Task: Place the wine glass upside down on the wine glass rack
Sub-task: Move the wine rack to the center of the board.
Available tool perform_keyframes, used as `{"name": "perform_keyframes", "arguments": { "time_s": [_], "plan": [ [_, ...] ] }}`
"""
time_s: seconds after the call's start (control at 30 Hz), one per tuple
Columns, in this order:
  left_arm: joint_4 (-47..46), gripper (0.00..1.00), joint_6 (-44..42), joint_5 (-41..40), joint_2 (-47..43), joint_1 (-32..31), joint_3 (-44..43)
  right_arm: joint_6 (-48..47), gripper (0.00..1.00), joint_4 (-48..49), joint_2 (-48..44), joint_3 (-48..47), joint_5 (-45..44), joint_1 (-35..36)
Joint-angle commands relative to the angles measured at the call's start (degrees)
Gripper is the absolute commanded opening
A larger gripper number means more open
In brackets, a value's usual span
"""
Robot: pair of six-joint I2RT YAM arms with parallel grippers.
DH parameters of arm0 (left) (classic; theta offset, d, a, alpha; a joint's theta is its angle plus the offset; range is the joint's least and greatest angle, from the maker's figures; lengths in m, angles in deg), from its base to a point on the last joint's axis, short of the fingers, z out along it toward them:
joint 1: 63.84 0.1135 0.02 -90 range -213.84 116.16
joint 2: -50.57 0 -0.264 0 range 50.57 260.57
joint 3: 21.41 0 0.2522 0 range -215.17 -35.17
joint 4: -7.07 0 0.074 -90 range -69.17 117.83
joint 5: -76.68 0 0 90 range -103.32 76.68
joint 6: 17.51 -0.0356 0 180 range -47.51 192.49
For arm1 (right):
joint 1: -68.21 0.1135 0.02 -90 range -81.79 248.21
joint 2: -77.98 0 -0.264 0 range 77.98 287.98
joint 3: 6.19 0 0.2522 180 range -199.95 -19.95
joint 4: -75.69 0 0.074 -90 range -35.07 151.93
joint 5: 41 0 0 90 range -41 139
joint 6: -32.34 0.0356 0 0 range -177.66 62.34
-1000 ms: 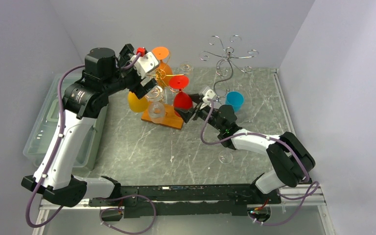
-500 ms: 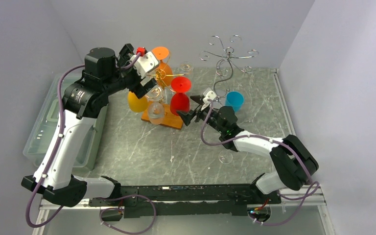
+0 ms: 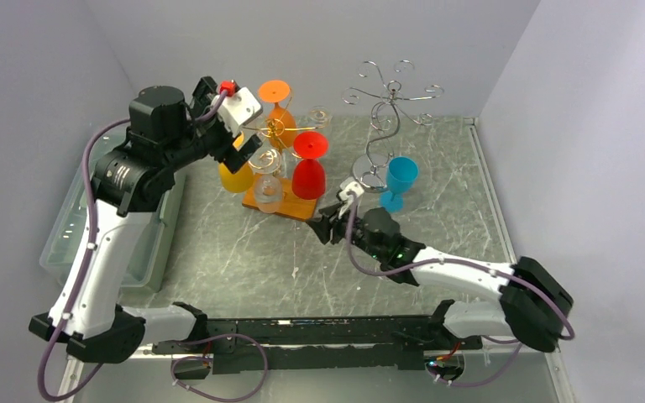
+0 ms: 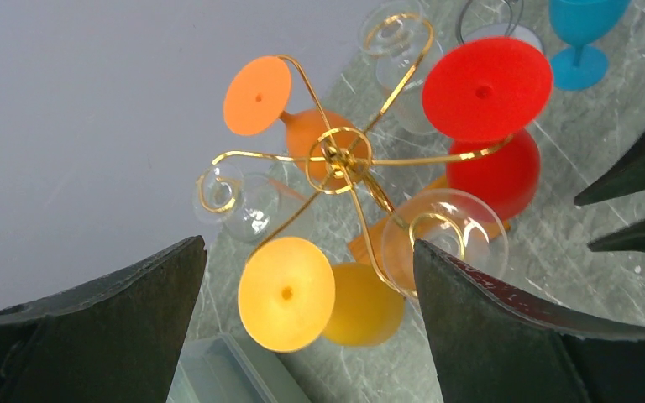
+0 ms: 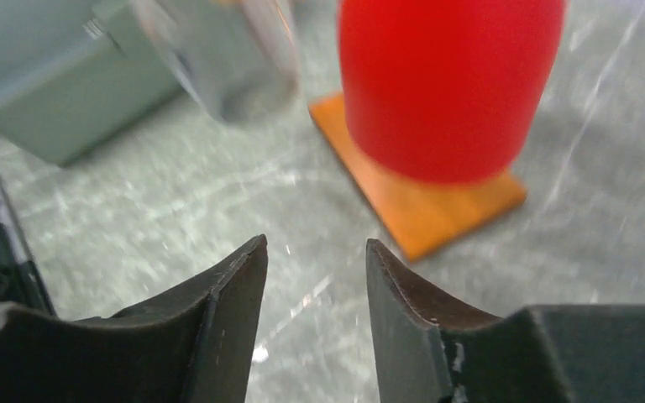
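Observation:
The red wine glass (image 3: 309,172) hangs upside down on the gold wire rack (image 3: 279,128), its foot (image 4: 487,88) caught in a wire arm and its bowl (image 5: 445,84) above the rack's orange wooden base (image 5: 420,210). My right gripper (image 3: 329,225) is well above the table, just in front of that base, closing, with nothing between its fingers (image 5: 315,243). High over the rack, my left gripper (image 3: 250,149) is wide open and empty (image 4: 309,245), looking down at the yellow glass's foot (image 4: 285,294).
Orange (image 3: 275,105), yellow (image 3: 235,176) and clear glasses (image 3: 267,191) also hang on the gold rack. A blue glass (image 3: 399,176) stands upright by the silver wire rack (image 3: 390,96). A grey tub (image 3: 76,218) sits at the left edge.
The red glass went from tilted in my right gripper to hanging straight on the rack. The right gripper let go and drew back toward the near side. The left arm shifted slightly left.

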Motion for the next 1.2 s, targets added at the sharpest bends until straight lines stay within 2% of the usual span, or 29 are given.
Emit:
{"name": "perform_keyframes", "arguments": {
  "time_s": [0.0,0.33,0.4,0.57,0.7,0.8,0.87,0.97,1.03,1.1,1.17],
  "plan": [
    [-0.8,0.99,-0.2,2.5,-6.6,-0.1,5.7,6.9,0.45,-3.5,7.7,1.4,-9.0,1.2],
    [-0.2,0.99,-6.0,9.7,-25.8,-0.1,26.6,13.8,0.37,8.6,25.8,-1.2,-16.0,1.4],
    [1.6,0.95,-8.6,11.7,-29.7,-0.1,32.1,15.4,0.35,12.1,30.1,-1.9,-16.6,1.4],
    [4.2,0.78,-18.0,14.7,-39.3,-0.1,44.7,19.2,0.32,15.5,36.2,-4.0,-17.5,1.4],
    [1.4,0.68,-26.8,15.5,-44.0,-0.1,54.7,21.5,0.31,17.2,38.1,-4.1,-18.6,1.5],
    [-4.4,0.57,-32.9,14.7,-44.7,-0.1,61.8,23.2,0.30,18.2,38.2,-3.2,-19.8,1.5],
    [-8.8,0.46,-36.5,13.9,-44.1,-0.1,67.1,24.7,0.28,18.9,38.2,-2.4,-20.7,1.5],
    [-16.9,0.25,-41.1,12.7,-42.5,-0.1,73.3,26.8,0.24,20.8,38.6,-1.3,-21.7,1.5],
    [-24.4,0.05,-43.6,11.5,-41.3,-0.1,77.5,28.6,0.21,21.8,38.8,-0.8,-22.3,1.5],
    [-30.3,0.00,-46.9,10.7,-40.0,-0.1,81.4,30.6,0.19,22.3,39.3,-0.6,-22.6,1.4],
    [-36.1,0.00,-50.4,10.1,-38.4,-0.1,85.4,32.4,0.15,22.6,39.9,-0.5,-22.7,1.4]
  ]
}}
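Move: The wine rack's wooden base lies about 11 cm ahead of the right hand, 12 cm to its left and 20 cm below. From that hand the hanging red glass is some 8 cm ahead, 3 left, 4 above, and the clear glass 5 ahead, 12 left, 5 above. From the left hand the base is roughly 6 cm ahead, 6 right and 43 below; the yellow glass is 4 ahead, 3 left, 18 below. Both hands sink towards the wine rack's base, left some 32 cm, drawing back and shutting, right 19, narrowing. ##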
